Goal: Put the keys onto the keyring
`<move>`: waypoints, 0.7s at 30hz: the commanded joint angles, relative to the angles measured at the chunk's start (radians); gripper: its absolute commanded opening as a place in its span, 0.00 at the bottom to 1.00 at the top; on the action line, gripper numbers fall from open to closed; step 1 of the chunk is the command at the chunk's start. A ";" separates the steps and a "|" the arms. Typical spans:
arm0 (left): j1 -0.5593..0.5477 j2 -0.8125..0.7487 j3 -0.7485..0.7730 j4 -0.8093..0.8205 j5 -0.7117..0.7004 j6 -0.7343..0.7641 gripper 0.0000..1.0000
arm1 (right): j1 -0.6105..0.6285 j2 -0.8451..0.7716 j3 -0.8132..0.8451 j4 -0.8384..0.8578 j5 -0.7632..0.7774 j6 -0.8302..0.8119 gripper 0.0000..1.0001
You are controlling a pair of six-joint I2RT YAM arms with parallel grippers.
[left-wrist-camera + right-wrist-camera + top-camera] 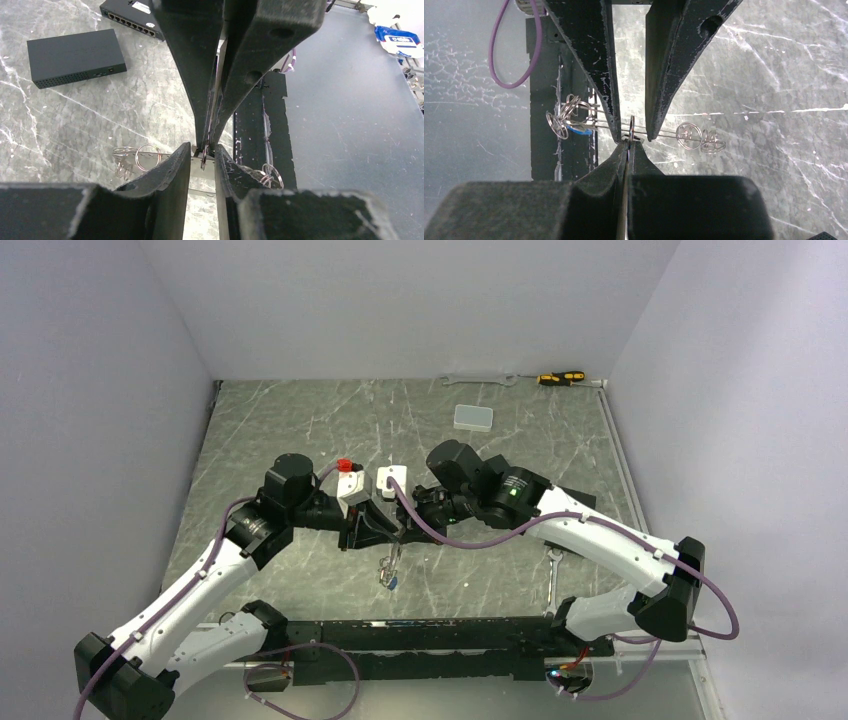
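My two grippers meet tip to tip above the middle of the table. The right gripper [629, 144] is shut on a small metal ring [631, 126] that stands edge-on. The thin pale wire of the keyring [666, 135] runs across right behind that ring. The left gripper [203, 152] is open, one finger on each side of the ring and of the right gripper's tips. Small split rings [688, 134] hang on the wire at one end. A bunch of rings with a blue tag [578, 131] hangs at the other, seen from above as a dangling cluster [389, 571]. The keys' blades are not clear.
A silver spanner [552, 577] lies near the right arm. A white box [472, 418], another spanner [480, 379] and a screwdriver [560, 378] lie at the back. Two black boxes [75, 57] sit on the table, partly hidden under the right arm.
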 commanded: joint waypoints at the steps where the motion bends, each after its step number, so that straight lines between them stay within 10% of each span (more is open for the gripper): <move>1: -0.004 0.006 -0.003 0.034 0.028 0.005 0.28 | 0.002 -0.054 -0.001 0.083 0.007 0.012 0.00; 21: -0.006 -0.059 -0.010 0.088 -0.031 -0.036 0.00 | 0.001 -0.075 -0.043 0.147 0.015 0.027 0.01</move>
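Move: Between the left hand's parted finger pads, about 1 cm to its right and level with it, stands the thin ring of the keyring, edge-on in the right fingers. The key bunch with the blue key hangs some 10 cm back, 2 cm left and 4 cm below; the loose rings at the metal band's other end are about 8 cm ahead, straight in line and 4 cm below. From the right hand, the ring's free part is about 1 cm left, level. Closing from roughly a third open to shut, the left fingers pinch the thin ring right at the tips of the right fingers, while the left hand itself stays in place, pointing right. The right hand keeps its shut grip on the ring and barely shifts, rising by about half a centimetre early on. ##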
